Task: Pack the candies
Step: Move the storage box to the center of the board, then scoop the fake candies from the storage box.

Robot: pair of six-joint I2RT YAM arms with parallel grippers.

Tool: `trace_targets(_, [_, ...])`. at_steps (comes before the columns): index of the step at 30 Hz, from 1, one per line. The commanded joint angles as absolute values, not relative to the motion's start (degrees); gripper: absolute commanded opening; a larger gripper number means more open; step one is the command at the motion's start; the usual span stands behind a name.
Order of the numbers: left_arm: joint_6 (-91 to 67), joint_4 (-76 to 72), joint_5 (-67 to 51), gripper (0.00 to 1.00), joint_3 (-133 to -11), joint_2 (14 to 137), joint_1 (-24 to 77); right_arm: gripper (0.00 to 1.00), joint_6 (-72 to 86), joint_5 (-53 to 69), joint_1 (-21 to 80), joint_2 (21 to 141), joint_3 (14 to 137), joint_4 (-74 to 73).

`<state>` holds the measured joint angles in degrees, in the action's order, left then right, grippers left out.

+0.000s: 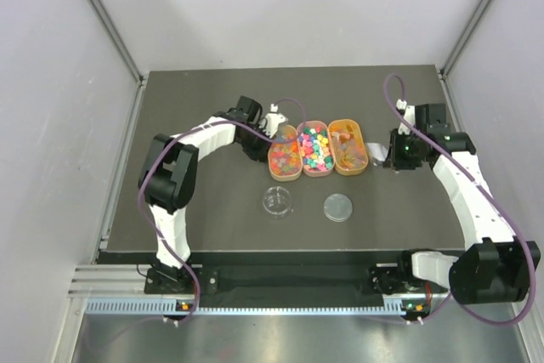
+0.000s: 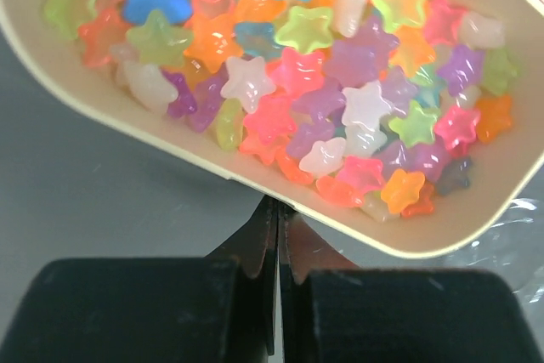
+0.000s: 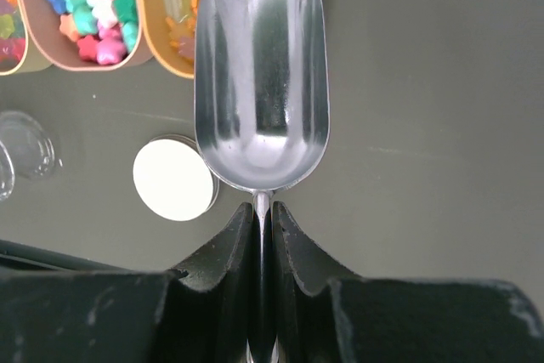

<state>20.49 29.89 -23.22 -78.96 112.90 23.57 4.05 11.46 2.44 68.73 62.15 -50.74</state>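
The candies point(image 2: 323, 99) are small, mostly star-shaped sweets in many colours, piled in three oval tan trays point(image 1: 285, 174) side by side at the table's middle. My left gripper point(image 2: 279, 210) is shut, its tips tucked just under the rim of the left tray point(image 2: 170, 138), with nothing seen between the fingers. In the top view it point(image 1: 270, 135) sits at that tray's far left end. My right gripper point(image 3: 263, 210) is shut on the thin handle of an empty metal scoop point(image 3: 260, 74), hovering just right of the right tray point(image 1: 348, 167). Candies point(image 3: 93, 6) also show in the right wrist view.
A clear round dish point(image 1: 277, 201) and a round lid point(image 1: 337, 207) lie in front of the trays. The right wrist view has the white lid point(image 3: 172, 178) left of the scoop and the clear dish point(image 3: 21, 144) at the left edge.
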Motion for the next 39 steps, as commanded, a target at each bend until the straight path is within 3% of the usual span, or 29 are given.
trace_targets(1, [19.7,29.9,-28.6,0.00,-84.9,115.4,27.5,0.00,2.9,10.9,1.8,66.0,60.2,-49.7])
trace_targets(9, [18.8,30.5,-29.3,0.00,-93.2,120.9,31.1,0.00,-1.8,7.8,1.5,66.7,62.1,-50.3])
trace_targets(24, [18.1,27.7,-29.1,0.00,-96.3,121.8,33.0,0.00,-9.7,5.1,1.6,76.2,74.4,-54.1])
trace_targets(29, [20.9,35.0,-23.8,0.01,-95.9,118.0,31.6,0.00,-13.1,5.7,1.5,82.3,82.7,-57.5])
trace_targets(32, [22.2,32.7,-21.7,0.23,-91.3,111.2,28.5,0.00,-14.4,4.9,1.5,84.5,86.1,-59.2])
trace_targets(34, [23.6,28.2,-20.7,0.30,-89.0,106.2,26.5,0.00,-14.9,4.6,1.4,85.5,86.7,-60.4])
trace_targets(35, [24.3,21.5,-19.2,0.42,-87.2,105.0,26.4,0.00,-15.0,4.7,1.5,85.6,86.4,-61.4])
trace_targets(39, [25.1,6.6,-18.0,0.54,-88.0,106.6,26.5,0.00,-13.1,6.9,1.5,85.3,83.6,-62.3])
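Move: The left candy box is against the closed left fingertips, its middle about 6 cm right and 2 cm ahead, at about their height. Beyond it, the middle box lies some 16 cm right and 3 cm ahead of that hand, the right box 27 cm right and 4 cm ahead; the glass jar is 15 cm back and 3 cm right. From the scoop-holding right hand, the right box lies roughly 12 cm left, 13 cm ahead and 13 cm below. Still against the left box's side, the left hand's shut fingers push the row of boxes to the right about 9 cm, mostly early on, then come free, opening halfway as the hand lifts some 8 cm and swings left and forward. The right hand keeps its grip on the scoop, eases back and down a little, then goes forward, up and slightly left, bringing the scoop over the right box while rolling and turning counter-clockwise. ##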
